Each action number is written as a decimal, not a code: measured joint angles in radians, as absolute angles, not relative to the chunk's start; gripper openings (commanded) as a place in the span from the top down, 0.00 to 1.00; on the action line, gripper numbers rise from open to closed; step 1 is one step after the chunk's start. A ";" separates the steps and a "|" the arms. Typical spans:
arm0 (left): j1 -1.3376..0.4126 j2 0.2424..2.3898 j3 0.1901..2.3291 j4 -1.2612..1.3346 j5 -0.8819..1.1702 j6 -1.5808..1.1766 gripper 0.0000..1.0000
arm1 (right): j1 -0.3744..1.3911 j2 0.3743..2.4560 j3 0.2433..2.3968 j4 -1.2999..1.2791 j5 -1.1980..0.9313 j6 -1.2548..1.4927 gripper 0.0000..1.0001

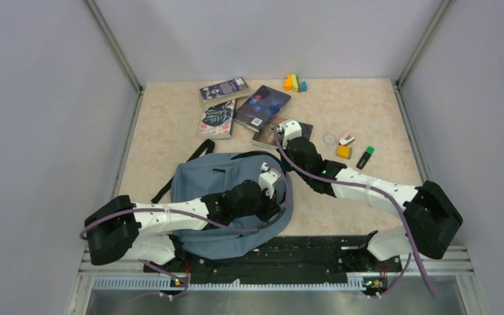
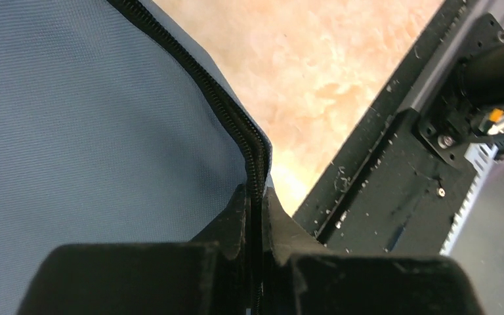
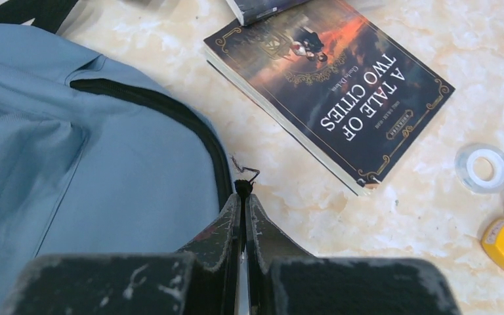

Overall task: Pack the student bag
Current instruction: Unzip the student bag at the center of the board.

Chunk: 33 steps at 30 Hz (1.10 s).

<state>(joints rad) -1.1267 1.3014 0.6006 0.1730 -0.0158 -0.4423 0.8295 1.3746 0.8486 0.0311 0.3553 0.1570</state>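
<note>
The student bag (image 1: 216, 190), dusty blue with dark zippers and black straps, lies flat at the near middle of the table. My left gripper (image 1: 277, 190) is at its right edge. In the left wrist view this gripper (image 2: 256, 190) is shut on the bag's black zipper seam (image 2: 233, 118), with blue fabric (image 2: 92, 131) to the left. My right gripper (image 1: 279, 149) is at the bag's far right corner. In the right wrist view it (image 3: 243, 195) is shut on a small black zipper pull (image 3: 243, 185) partway along the bag's zipper (image 3: 170, 111).
"A Tale of Two Cities" (image 3: 341, 85) lies just beyond the right gripper. Three more books (image 1: 223, 90) (image 1: 216, 119) (image 1: 262, 105) lie behind. Coloured blocks (image 1: 294, 83), a tape ring (image 1: 329, 138), a yellow piece (image 1: 344, 151) and a marker (image 1: 365, 157) sit to the right. The black base rail (image 2: 394, 197) is close.
</note>
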 measured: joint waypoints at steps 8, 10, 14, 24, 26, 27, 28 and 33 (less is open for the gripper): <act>-1.127 1.278 0.556 0.182 0.113 -0.447 1.00 | 0.815 1.466 0.904 0.052 0.275 0.124 1.00; -1.127 1.262 0.546 0.181 0.134 -0.447 1.00 | 0.815 1.503 0.930 0.059 0.257 0.110 1.00; -1.127 1.236 0.537 0.179 0.161 -0.446 1.00 | 0.815 1.565 0.968 0.068 0.200 0.070 1.00; -1.127 1.233 0.533 0.175 0.216 -0.446 1.00 | 0.813 1.670 1.018 0.127 0.008 -0.009 1.00; -1.127 1.233 0.533 0.175 0.227 -0.447 1.00 | 0.813 1.703 1.040 0.134 -0.013 -0.020 1.00; -1.127 1.233 0.533 0.176 0.229 -0.447 1.00 | 0.813 1.720 1.051 0.134 -0.023 -0.027 1.00; -1.127 1.233 0.533 0.176 0.232 -0.447 1.00 | 0.813 1.740 1.065 0.133 -0.034 -0.034 1.00; -1.127 1.234 0.533 0.177 0.241 -0.447 1.00 | 0.813 1.816 1.124 0.126 -0.075 -0.058 1.00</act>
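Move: The right hand already holds the zip pull at the bag's right-hand far corner; the zip's far end lies about 14 cm to its left, 3 cm farther out and some 7 cm lower. A Tale of Two Cities lies 13 cm ahead and 2 cm to the right, the dark blue book 22 cm ahead and 6 cm left. The left hand grips the opened zip edge, with the pull about 11 cm ahead, level sideways and 5 cm higher; the table's near edge is some 11 cm behind the left hand. The right hand, still pinching the zip pull, draws it about 11 cm left along the bag's far edge towards the zip's end, sinking some 6 cm and edging slightly forward as the wrist swings about 25 degrees counter-clockwise to follow the curve. Meanwhile the left hand keeps its shut grip on the opened edge near the bag's right side and pulls it back about 5 cm towards the table's near edge, quickly at first and then easing off, turning some 10 degrees clockwise. ##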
